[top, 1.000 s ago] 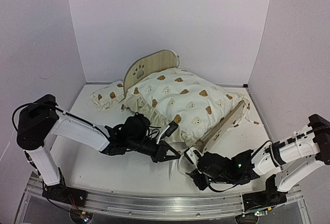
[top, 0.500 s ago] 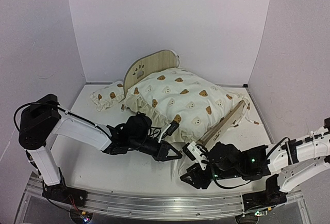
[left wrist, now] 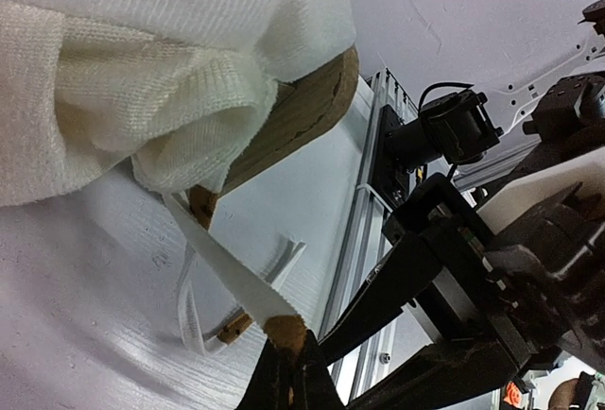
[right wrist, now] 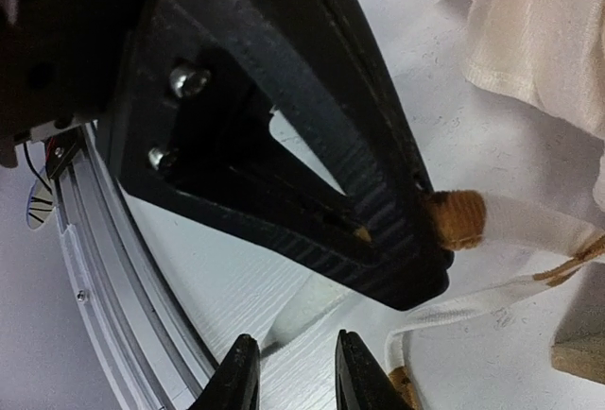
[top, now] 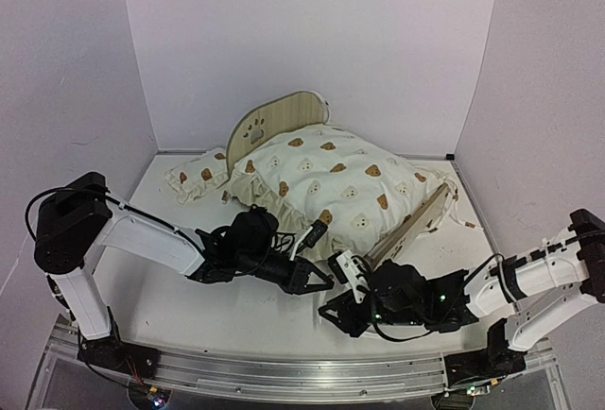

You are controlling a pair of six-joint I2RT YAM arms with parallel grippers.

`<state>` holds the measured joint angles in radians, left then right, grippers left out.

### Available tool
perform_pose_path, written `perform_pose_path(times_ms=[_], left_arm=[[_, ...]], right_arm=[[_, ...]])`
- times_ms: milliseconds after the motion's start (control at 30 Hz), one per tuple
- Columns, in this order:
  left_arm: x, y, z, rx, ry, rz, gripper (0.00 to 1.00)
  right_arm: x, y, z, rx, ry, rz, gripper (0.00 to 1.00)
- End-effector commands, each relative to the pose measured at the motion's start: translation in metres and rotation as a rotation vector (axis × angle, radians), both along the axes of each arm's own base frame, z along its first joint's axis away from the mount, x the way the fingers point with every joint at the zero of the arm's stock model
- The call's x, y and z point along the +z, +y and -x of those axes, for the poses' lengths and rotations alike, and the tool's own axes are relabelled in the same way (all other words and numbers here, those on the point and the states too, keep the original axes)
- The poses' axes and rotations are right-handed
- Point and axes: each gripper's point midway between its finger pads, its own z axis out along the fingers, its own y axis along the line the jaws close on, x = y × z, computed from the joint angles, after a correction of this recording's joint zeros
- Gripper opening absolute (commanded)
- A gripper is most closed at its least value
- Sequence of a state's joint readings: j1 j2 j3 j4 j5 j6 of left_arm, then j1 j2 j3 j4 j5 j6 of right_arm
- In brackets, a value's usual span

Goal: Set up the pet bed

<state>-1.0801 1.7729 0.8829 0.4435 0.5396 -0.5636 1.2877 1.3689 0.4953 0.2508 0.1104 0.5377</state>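
The pet bed (top: 284,117) stands at the back, its paw-print headboard upright and its footboard (top: 416,226) tilted at the near right. A bear-print cushion (top: 331,179) lies piled on it. My left gripper (top: 319,284) is shut on the brown tip (left wrist: 286,333) of a white cushion tie (left wrist: 222,273), pulled taut from under the cushion's ruffle (left wrist: 142,79) by the footboard's edge (left wrist: 312,108). My right gripper (right wrist: 295,377) hovers low just beside the left gripper (right wrist: 284,145), open, with a loose white tie end (right wrist: 312,311) on the table just ahead of its fingertips.
A small bear-print pillow (top: 198,176) lies left of the bed by the wall. Another tie (right wrist: 492,292) with a brown tip (right wrist: 402,386) loops on the table beside my right fingers. The metal rail (top: 284,372) runs along the near edge.
My right gripper has risen a little and moved left toward the left gripper, and its jaws have come apart. The left gripper keeps its hold on the tie, barely moving.
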Motion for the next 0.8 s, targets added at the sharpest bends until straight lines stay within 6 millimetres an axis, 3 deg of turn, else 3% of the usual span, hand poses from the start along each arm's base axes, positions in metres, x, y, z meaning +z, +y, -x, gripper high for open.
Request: perform_pose_path(times_ms=[0, 200, 300, 367, 467, 533, 633, 700, 767], left_arm=[[0.019, -0.01, -0.003, -0.004, -0.016, 0.043, 0.0], [0.022, -0.008, -0.002, -0.009, -0.027, 0.051, 0.0], [0.024, -0.007, -0.001, -0.009, -0.031, 0.053, 0.0], [0.024, -0.005, 0.0, -0.012, -0.033, 0.053, 0.0], [0.02, -0.002, 0.0, -0.005, -0.037, 0.042, 0.0], [0.013, 0.004, -0.003, 0.02, -0.056, 0.024, 0.08], [0.001, 0.015, -0.008, 0.067, -0.1, -0.011, 0.3], [0.0, 0.016, -0.011, 0.078, -0.136, -0.019, 0.43], [0.002, 0.015, -0.016, 0.091, -0.177, -0.019, 0.48]], right_arm=[[0.035, 0.017, -0.018, -0.078, -0.04, -0.12, 0.29], [0.03, 0.023, -0.022, -0.096, -0.032, -0.104, 0.2], [0.027, 0.019, -0.027, -0.124, -0.032, -0.096, 0.11], [0.028, 0.016, -0.027, -0.134, -0.035, -0.094, 0.0], [0.018, 0.004, -0.021, -0.113, -0.013, 0.0, 0.0], [0.011, -0.011, -0.01, -0.084, 0.025, 0.06, 0.0], [0.002, -0.038, 0.006, -0.07, 0.096, 0.116, 0.0], [0.005, -0.045, 0.011, -0.065, 0.113, 0.133, 0.0], [0.011, -0.049, 0.011, -0.072, 0.116, 0.132, 0.0]])
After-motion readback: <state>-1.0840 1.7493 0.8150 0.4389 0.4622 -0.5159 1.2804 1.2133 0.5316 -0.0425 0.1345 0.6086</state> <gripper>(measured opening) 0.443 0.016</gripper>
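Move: The left hand still holds the cover's strap near its end; the free tail hangs about 3 cm back of that hand and 3 cm below. From the open right hand this tail is some 2 cm ahead, 1 cm left, at its height. The near end of the wooden footboard stands about 10 cm ahead and 10 cm right of the right hand, the cover's ruffle corner 12 cm ahead and 4 cm right. Right hand nudges forward, pinches the strap's tail, draws it about 4 cm right; left opens, sinking 2 cm. ##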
